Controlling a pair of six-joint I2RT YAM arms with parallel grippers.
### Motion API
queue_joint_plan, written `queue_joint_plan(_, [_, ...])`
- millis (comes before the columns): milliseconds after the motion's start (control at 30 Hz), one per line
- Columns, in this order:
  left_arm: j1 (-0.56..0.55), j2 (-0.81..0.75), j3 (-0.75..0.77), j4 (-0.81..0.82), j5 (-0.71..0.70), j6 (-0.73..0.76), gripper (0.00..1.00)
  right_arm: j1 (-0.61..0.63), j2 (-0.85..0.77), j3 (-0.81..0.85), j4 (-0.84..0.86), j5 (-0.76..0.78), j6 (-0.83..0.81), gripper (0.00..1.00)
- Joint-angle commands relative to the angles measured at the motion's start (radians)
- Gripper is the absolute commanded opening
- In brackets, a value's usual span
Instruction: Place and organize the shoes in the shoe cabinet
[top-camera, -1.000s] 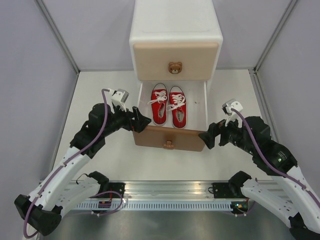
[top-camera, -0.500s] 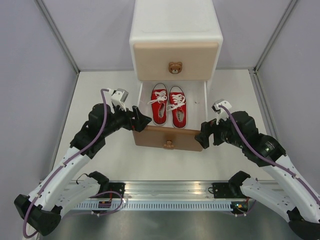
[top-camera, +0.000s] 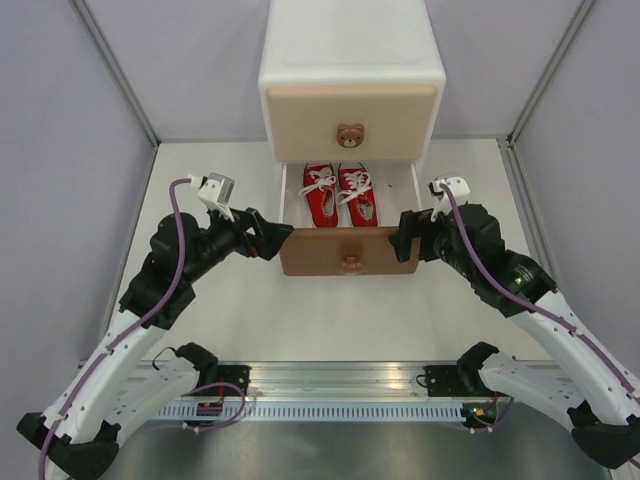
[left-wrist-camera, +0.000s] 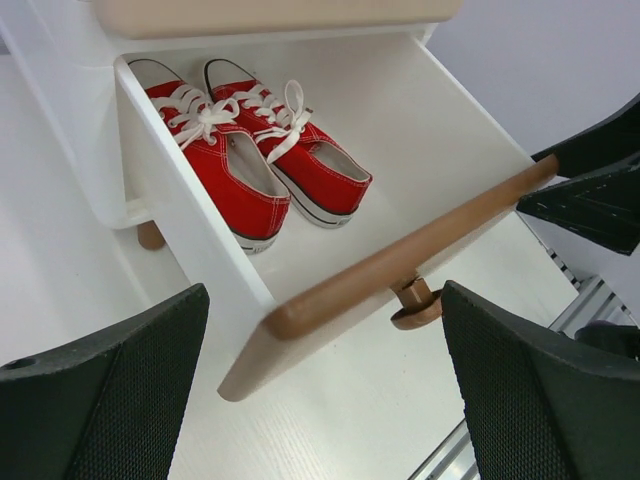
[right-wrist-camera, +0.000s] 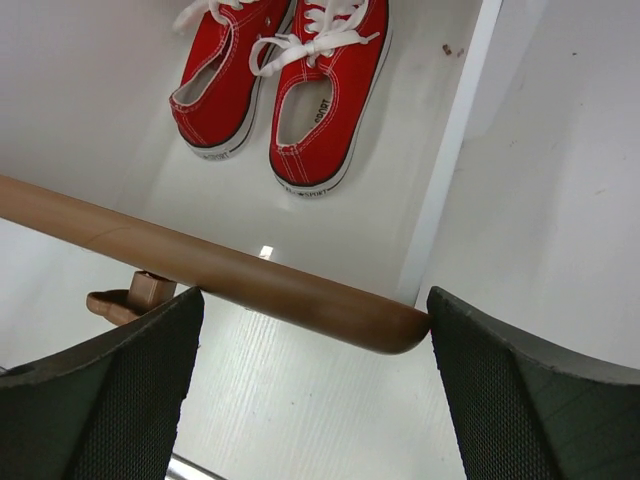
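The white shoe cabinet (top-camera: 350, 60) stands at the back, its beige upper drawer shut. Its lower drawer is partly pulled out, with a pair of red shoes (top-camera: 340, 192) side by side inside, toes toward the cabinet. My left gripper (top-camera: 280, 240) is open at the left end of the brown drawer front (top-camera: 345, 252). My right gripper (top-camera: 403, 245) is open at the right end. In the left wrist view the front's corner (left-wrist-camera: 260, 345) lies between the fingers, the red shoes (left-wrist-camera: 250, 160) behind it. In the right wrist view the right finger (right-wrist-camera: 520, 390) touches the front's end (right-wrist-camera: 385, 325).
A bear-shaped knob (top-camera: 350, 264) sticks out of the brown front toward me. A second one (top-camera: 350, 135) sits on the beige drawer. Grey walls close in the white table (top-camera: 200, 330) on both sides. A metal rail (top-camera: 340, 385) runs along the near edge.
The lower drawer has slid partway back into the cabinet. The left gripper has risen, and the right one has moved toward the cabinet with its front and come in against the right end.
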Motion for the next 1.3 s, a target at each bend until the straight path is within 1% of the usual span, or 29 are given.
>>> queue_joint_plan(0, [-0.006,-0.005,0.020,-0.040,-0.032,0.032,1.00,-0.005,0.027,0.021,0.137,0.032,0.026,0.95])
queue_joint_plan(100, [-0.006,-0.005,-0.023,-0.052,0.007,0.047,1.00,-0.005,0.007,0.002,0.128,0.009,0.032,0.95])
queue_joint_plan(200, [-0.006,-0.011,-0.058,-0.054,0.089,0.058,1.00,-0.005,-0.040,-0.021,0.108,0.003,0.031,0.95])
queue_joint_plan(300, [-0.006,-0.005,-0.089,-0.055,0.097,0.075,1.00,-0.005,-0.068,-0.044,0.077,0.003,0.036,0.96])
queue_joint_plan(400, [-0.006,0.021,-0.103,-0.055,0.056,0.076,1.00,-0.005,-0.076,-0.082,0.083,-0.006,0.048,0.95])
queue_joint_plan(533, [-0.008,0.077,-0.095,-0.047,-0.065,0.060,1.00,-0.005,-0.057,-0.123,0.132,-0.004,0.052,0.95])
queue_joint_plan(567, [-0.008,0.102,-0.086,-0.040,-0.103,0.054,1.00,-0.005,-0.048,-0.146,0.172,0.036,0.054,0.95])
queue_joint_plan(667, [-0.006,0.148,-0.066,-0.012,-0.146,0.044,1.00,-0.006,-0.011,-0.171,0.235,0.133,0.043,0.95])
queue_joint_plan(700, [-0.008,0.181,-0.052,0.012,-0.198,0.028,1.00,-0.006,0.001,-0.171,0.279,0.153,0.031,0.96])
queue_joint_plan(767, [-0.006,0.217,-0.038,0.035,-0.248,0.008,1.00,-0.010,0.044,-0.166,0.327,0.190,0.022,0.96])
queue_joint_plan(800, [-0.006,0.252,-0.025,0.066,-0.292,-0.009,1.00,-0.013,0.061,-0.162,0.374,0.210,0.020,0.96])
queue_joint_plan(900, [-0.006,0.306,0.000,0.141,-0.356,-0.046,1.00,-0.031,0.125,-0.145,0.468,0.242,0.022,0.96])
queue_joint_plan(1067, [-0.006,0.438,0.052,0.250,-0.406,-0.078,1.00,-0.094,0.245,-0.124,0.609,0.257,0.057,0.97])
queue_joint_plan(1233, [0.003,0.545,0.120,0.302,-0.475,-0.094,1.00,-0.140,0.357,-0.096,0.691,0.259,0.103,0.98])
queue_joint_plan(1267, [0.008,0.570,0.129,0.336,-0.482,-0.104,1.00,-0.146,0.371,-0.084,0.700,0.262,0.109,0.98])
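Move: The lower drawer's brown front, its middle some 14 cm to the left hand's right, stands about 2 cm ahead of that hand and 13 below. Two red shoes lie behind it, roughly 12 cm ahead, 7 and 16 cm to the right; the knob is just below the middle of the front. From the right hand the front's middle is about 12 cm to the left, 1 ahead and 8 below, the nearer shoe 11 cm ahead and 10 left. The left hand sinks about 11 cm to the front's level while the right eases back a little and then lowers some 5 cm, both with fingers kept wide open at the two ends of the brown front. Then both drive forward together, left about 14 cm and right about 12, pushing the front towards the cabinet with their inner fingers while the left wrist yaws some 20 degrees counter-clockwise and the right as much clockwise, so that both end pointing nearly straight ahead. ##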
